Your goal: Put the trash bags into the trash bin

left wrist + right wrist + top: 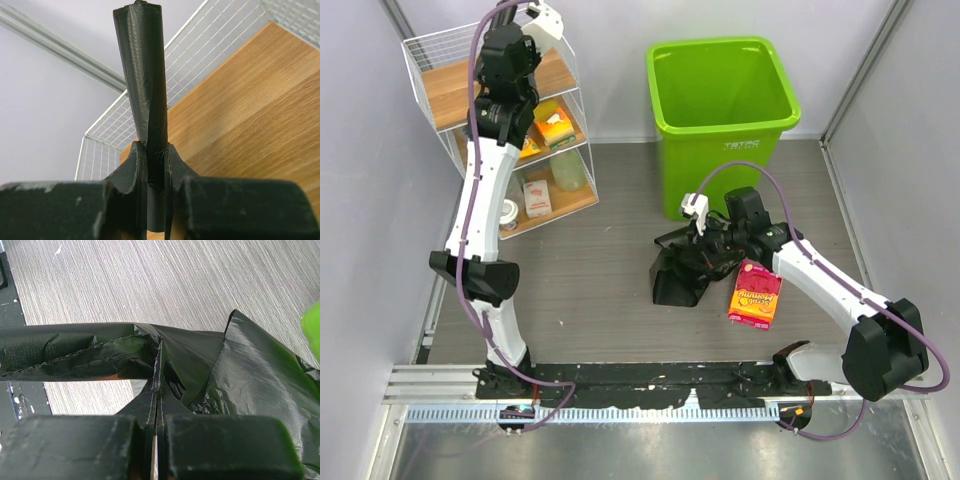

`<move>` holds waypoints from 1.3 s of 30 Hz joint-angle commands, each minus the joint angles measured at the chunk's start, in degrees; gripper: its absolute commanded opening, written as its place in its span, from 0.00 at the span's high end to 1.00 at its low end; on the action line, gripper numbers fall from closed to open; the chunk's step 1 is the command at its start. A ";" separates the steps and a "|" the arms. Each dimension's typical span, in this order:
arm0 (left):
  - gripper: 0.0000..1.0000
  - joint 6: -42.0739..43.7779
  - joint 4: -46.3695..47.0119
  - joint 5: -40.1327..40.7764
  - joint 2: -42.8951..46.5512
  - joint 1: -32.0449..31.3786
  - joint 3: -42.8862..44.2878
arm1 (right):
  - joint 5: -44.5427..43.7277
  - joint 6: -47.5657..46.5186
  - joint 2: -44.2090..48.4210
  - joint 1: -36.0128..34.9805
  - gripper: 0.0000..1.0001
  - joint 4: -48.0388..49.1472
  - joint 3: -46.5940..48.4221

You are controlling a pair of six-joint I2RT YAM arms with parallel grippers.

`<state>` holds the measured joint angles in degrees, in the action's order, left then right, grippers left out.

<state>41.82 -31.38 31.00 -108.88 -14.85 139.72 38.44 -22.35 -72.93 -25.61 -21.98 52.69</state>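
The trash bag (678, 272) is a crinkled glossy black heap on the floor in front of the lime-green trash bin (720, 95), which stands upright and open. My right gripper (708, 243) is at the heap's top edge, shut on a fold of the bag (250, 375); its jaws (157, 385) pinch the thin plastic, and a seamed strip stretches away to the left. My left gripper (155, 160) is raised over the top wooden board of the wire shelf (250, 110), shut on a slim, tightly rolled black cylinder (145, 75) that sticks out past the fingertips.
A wire shelf with wooden boards (510, 120) stands at the back left, holding boxes and jars. A pink sponge box (755, 293) lies on the floor beside my right arm. Grey walls close in both sides. The bin's green edge (312, 330) shows at the right.
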 commanded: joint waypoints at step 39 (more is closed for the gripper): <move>0.22 -34.69 -16.27 -39.77 27.21 3.69 -18.93 | -4.42 -1.56 -3.61 -4.27 0.99 -5.01 14.71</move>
<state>17.72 -44.75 5.15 -88.16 -11.14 128.77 35.64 -23.59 -73.82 -26.68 -27.44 61.17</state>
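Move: The left hand still grips the black roll of bags just above the top shelf, whose middle is about 6 cm below it, 1 cm ahead and 2 cm left; the orange box is some 20 cm below the hand, 5 back and 8 right. The right hand still pinches the opened trash bag, with the bin's middle about 20 cm ahead, 4 cm right and nearly level; the red box lies roughly 6 cm back, 13 cm right and 12 cm below that hand. The left hand eases the roll about 2 cm each forward, left and down onto the top shelf, opens wide to let go of it, then backs off some 11 cm from the shelf, rising and drifting right a little while the wrist rolls its left side down and swings clockwise. The right hand keeps the opened bag pinched and all but still beside the bin, and only at the end lifts it about 3 cm. ##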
